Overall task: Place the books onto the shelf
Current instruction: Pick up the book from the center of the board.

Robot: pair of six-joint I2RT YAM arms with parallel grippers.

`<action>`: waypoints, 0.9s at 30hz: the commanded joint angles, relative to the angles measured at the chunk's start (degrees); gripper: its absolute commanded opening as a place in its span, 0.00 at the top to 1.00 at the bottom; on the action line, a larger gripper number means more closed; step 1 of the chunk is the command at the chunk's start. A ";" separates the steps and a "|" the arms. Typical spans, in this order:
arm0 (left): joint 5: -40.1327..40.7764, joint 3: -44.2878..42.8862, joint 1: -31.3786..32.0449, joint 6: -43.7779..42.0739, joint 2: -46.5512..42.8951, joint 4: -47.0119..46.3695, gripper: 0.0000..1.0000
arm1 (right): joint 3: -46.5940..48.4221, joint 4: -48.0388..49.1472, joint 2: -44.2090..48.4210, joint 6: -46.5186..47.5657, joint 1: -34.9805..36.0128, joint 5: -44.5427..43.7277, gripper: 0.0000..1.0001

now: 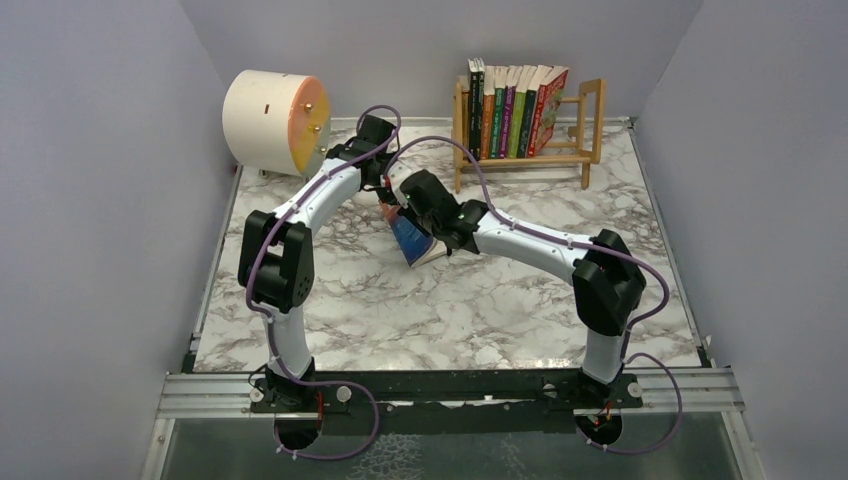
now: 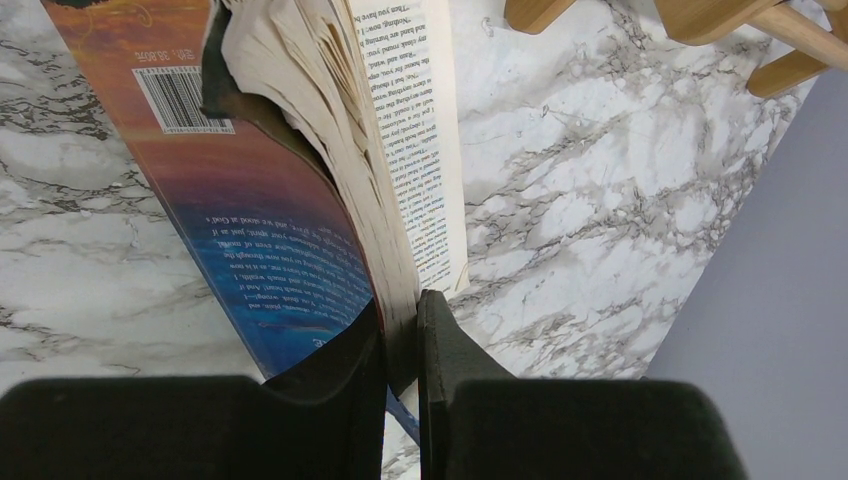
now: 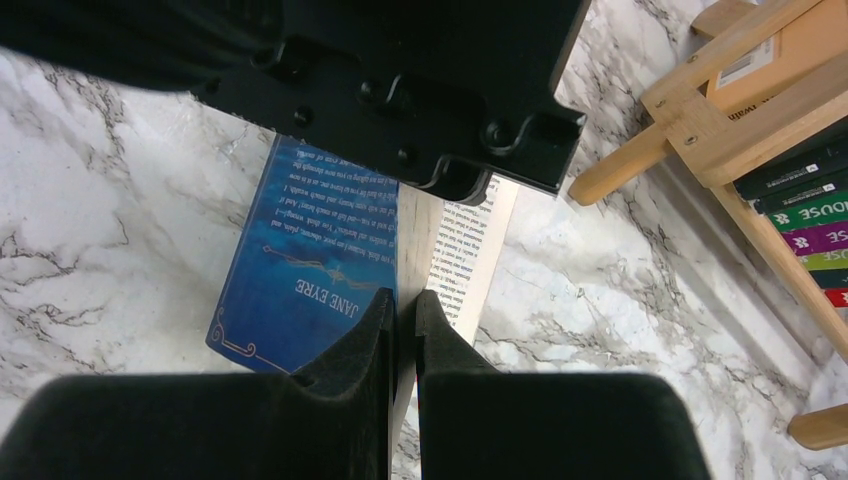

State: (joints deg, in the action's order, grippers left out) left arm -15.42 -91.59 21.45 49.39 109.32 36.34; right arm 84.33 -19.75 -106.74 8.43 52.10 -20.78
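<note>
A blue paperback is held above the middle of the marble table, between both grippers. My left gripper is shut on its cover and page block from one end. My right gripper is shut on the same blue book from the opposite end. A printed leaf splays out to the right of the jaws. In the top view the left gripper and right gripper nearly touch. The wooden shelf stands at the back right, with several books upright in it, the rightmost leaning.
A cream cylinder with an orange face lies at the back left. Grey walls enclose the table on three sides. The shelf's legs and rails are close to the held book. The right end of the shelf holds no book.
</note>
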 commanded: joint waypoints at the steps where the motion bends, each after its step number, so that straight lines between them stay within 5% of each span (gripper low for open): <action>1: -3.26 -1.24 0.45 -0.84 2.20 0.66 1.00 | 5.56 5.61 0.33 0.85 1.26 -0.68 0.99; 18: -19.11 -2.76 -5.19 9.04 3.46 -5.08 1.00 | -11.26 14.05 16.83 -12.60 -7.42 14.29 0.61; 27: -25.06 -5.46 -6.81 14.05 5.61 -6.55 1.00 | -30.23 28.66 25.70 -18.23 -8.15 19.74 0.57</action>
State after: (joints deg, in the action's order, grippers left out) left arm -32.58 -94.30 14.94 59.09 114.15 33.85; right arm 61.71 -0.67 -84.07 -5.89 43.62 -5.67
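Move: Both grippers already pinch the raised pages of the half-open book. Its middle lies some 5 cm back of the left hand, level sideways, and from the right hand about 1 cm ahead and 2 cm left, about 6 cm below both. From the right hand the shelf's middle is some 16 cm ahead and 21 cm right; from the left hand, about 10 cm ahead and 23 cm right. Keep the left gripper shut on the standing pages, easing it forward and a little up, about 2 cm, while tilting it some 20 degrees. Open the right gripper partway to let go of the pages, then lift it quickly about 8 cm and to the right, rolling it roughly 30 degrees so its left side rises; finish by drawing back and sinking slightly. ##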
